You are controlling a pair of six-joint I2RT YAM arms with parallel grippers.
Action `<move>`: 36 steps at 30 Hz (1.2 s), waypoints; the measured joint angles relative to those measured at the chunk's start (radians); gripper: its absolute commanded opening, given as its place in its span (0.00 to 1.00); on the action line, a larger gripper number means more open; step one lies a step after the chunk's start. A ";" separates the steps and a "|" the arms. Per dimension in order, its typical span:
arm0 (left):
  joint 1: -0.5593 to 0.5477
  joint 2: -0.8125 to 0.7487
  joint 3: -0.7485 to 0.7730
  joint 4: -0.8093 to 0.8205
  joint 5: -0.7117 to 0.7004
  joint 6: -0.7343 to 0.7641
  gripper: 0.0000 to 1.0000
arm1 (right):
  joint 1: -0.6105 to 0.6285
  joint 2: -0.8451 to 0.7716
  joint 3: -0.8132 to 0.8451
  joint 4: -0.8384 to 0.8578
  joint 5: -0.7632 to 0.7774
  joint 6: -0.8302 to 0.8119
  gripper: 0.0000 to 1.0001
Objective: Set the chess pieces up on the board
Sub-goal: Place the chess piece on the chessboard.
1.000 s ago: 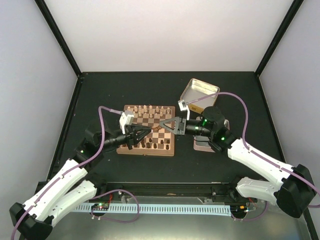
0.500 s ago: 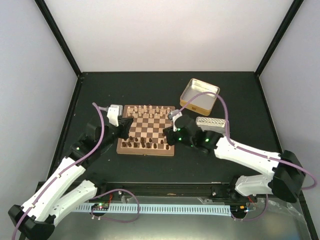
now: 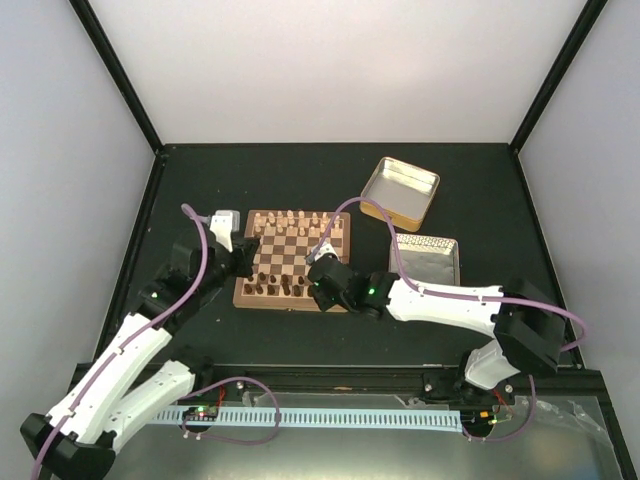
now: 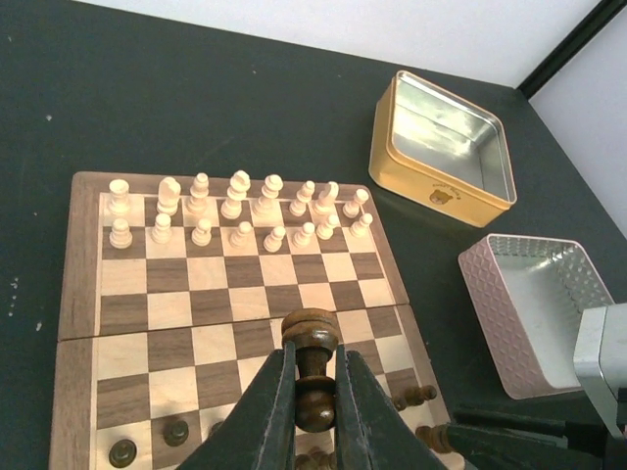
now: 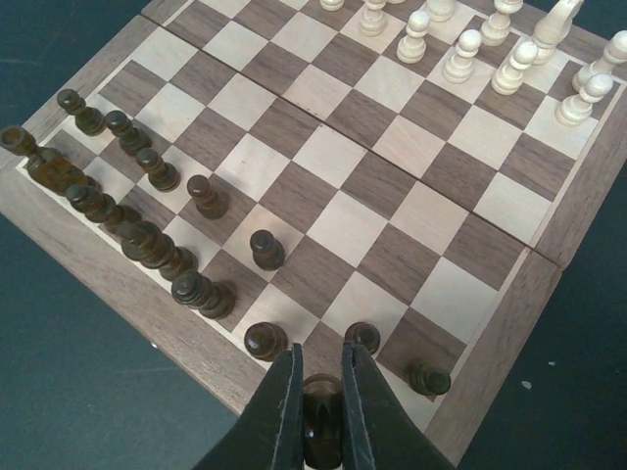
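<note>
The board [image 3: 300, 248] lies in the middle of the dark table. Cream chessmen [image 4: 235, 209] fill its two far rows. Several dark chess pieces [image 5: 265, 248] stand along its two near rows, also dark pieces [image 3: 283, 290] from above. My left gripper [image 4: 315, 354] hangs over the board's near half, shut on a dark piece [image 4: 315, 377] held by its stem; from above the left gripper [image 3: 250, 252] is at the board's left edge. My right gripper [image 5: 320, 357] is shut on another dark piece [image 5: 321, 409], low over the near row by the board's near right corner [image 3: 318, 282].
An open gold tin [image 3: 400, 190] sits behind and right of the board, gold tin [image 4: 446, 147] empty inside. An open pink tin [image 3: 428, 262] lies to the board's right, its pink tin [image 4: 534, 313] also empty. Pale walls frame the table.
My left arm has pulled back from the board's middle to its left edge. My right arm has come down to the board's near right corner, uncovering the pink tin.
</note>
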 measured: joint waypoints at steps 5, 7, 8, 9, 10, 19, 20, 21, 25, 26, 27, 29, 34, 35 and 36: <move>0.013 0.020 0.000 -0.008 0.046 -0.006 0.01 | 0.000 0.011 0.001 0.008 0.020 -0.003 0.01; 0.016 0.030 0.000 -0.020 0.069 -0.008 0.02 | 0.000 0.014 0.001 0.015 0.030 -0.004 0.01; 0.017 0.037 0.001 -0.026 0.077 -0.008 0.02 | 0.000 0.018 0.004 0.019 0.040 -0.005 0.01; 0.017 0.047 0.007 -0.042 0.092 -0.008 0.02 | 0.000 0.022 0.007 0.023 0.046 -0.005 0.01; 0.017 0.059 0.014 -0.052 0.106 -0.006 0.02 | 0.000 0.028 0.014 0.023 0.056 -0.004 0.01; 0.002 0.310 0.189 -0.258 0.251 0.090 0.02 | -0.037 0.032 0.054 0.029 0.128 0.071 0.01; -0.011 0.346 0.215 -0.284 0.256 0.101 0.02 | -0.050 0.019 0.043 0.029 0.137 0.091 0.01; -0.031 0.383 0.240 -0.309 0.256 0.114 0.01 | -0.059 0.008 0.035 0.025 0.146 0.106 0.02; -0.163 0.533 0.353 -0.393 0.238 0.142 0.02 | -0.121 -0.095 -0.045 0.007 0.183 0.203 0.02; -0.180 0.578 0.384 -0.407 0.235 0.148 0.02 | -0.142 -0.132 -0.074 0.005 0.189 0.228 0.02; -0.215 0.605 0.400 -0.414 0.234 0.150 0.02 | -0.164 -0.167 -0.102 0.000 0.196 0.252 0.02; -0.261 0.674 0.441 -0.442 0.231 0.157 0.02 | -0.206 -0.234 -0.154 -0.006 0.205 0.295 0.02; -0.346 0.839 0.544 -0.514 0.205 0.169 0.04 | -0.281 -0.378 -0.274 -0.018 0.216 0.375 0.03; -0.358 0.865 0.561 -0.528 0.200 0.172 0.05 | -0.288 -0.401 -0.292 -0.020 0.217 0.387 0.03; -0.370 0.894 0.579 -0.541 0.195 0.176 0.05 | -0.293 -0.419 -0.305 -0.021 0.219 0.396 0.03</move>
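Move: The left hand holds a dark pawn. The empty square in the dark pawn row, the likely place for it, lies about 12 cm to its right, level with it in reach and some 17 cm below; pawns stand 2 to 3 cm either side of that square, a dark bishop 2 to 3 cm nearer. From the right hand, which holds another dark piece, the square is roughly 3 cm ahead, 3 cm left and 7 cm down, the pink tray about 21 cm right and 5 cm farther out. Swinging in as the other hand clears out, the left hand carries its pawn about 15 cm right and 11 cm down, drawing back some 5 cm, while the wrist tips until the fingers point nearly straight down above the board's near-right edge. The right hand, still gripping its dark piece, moves about 17 cm right towards the pink tray, slightly forward, and turns some 40 degrees clockwise. ##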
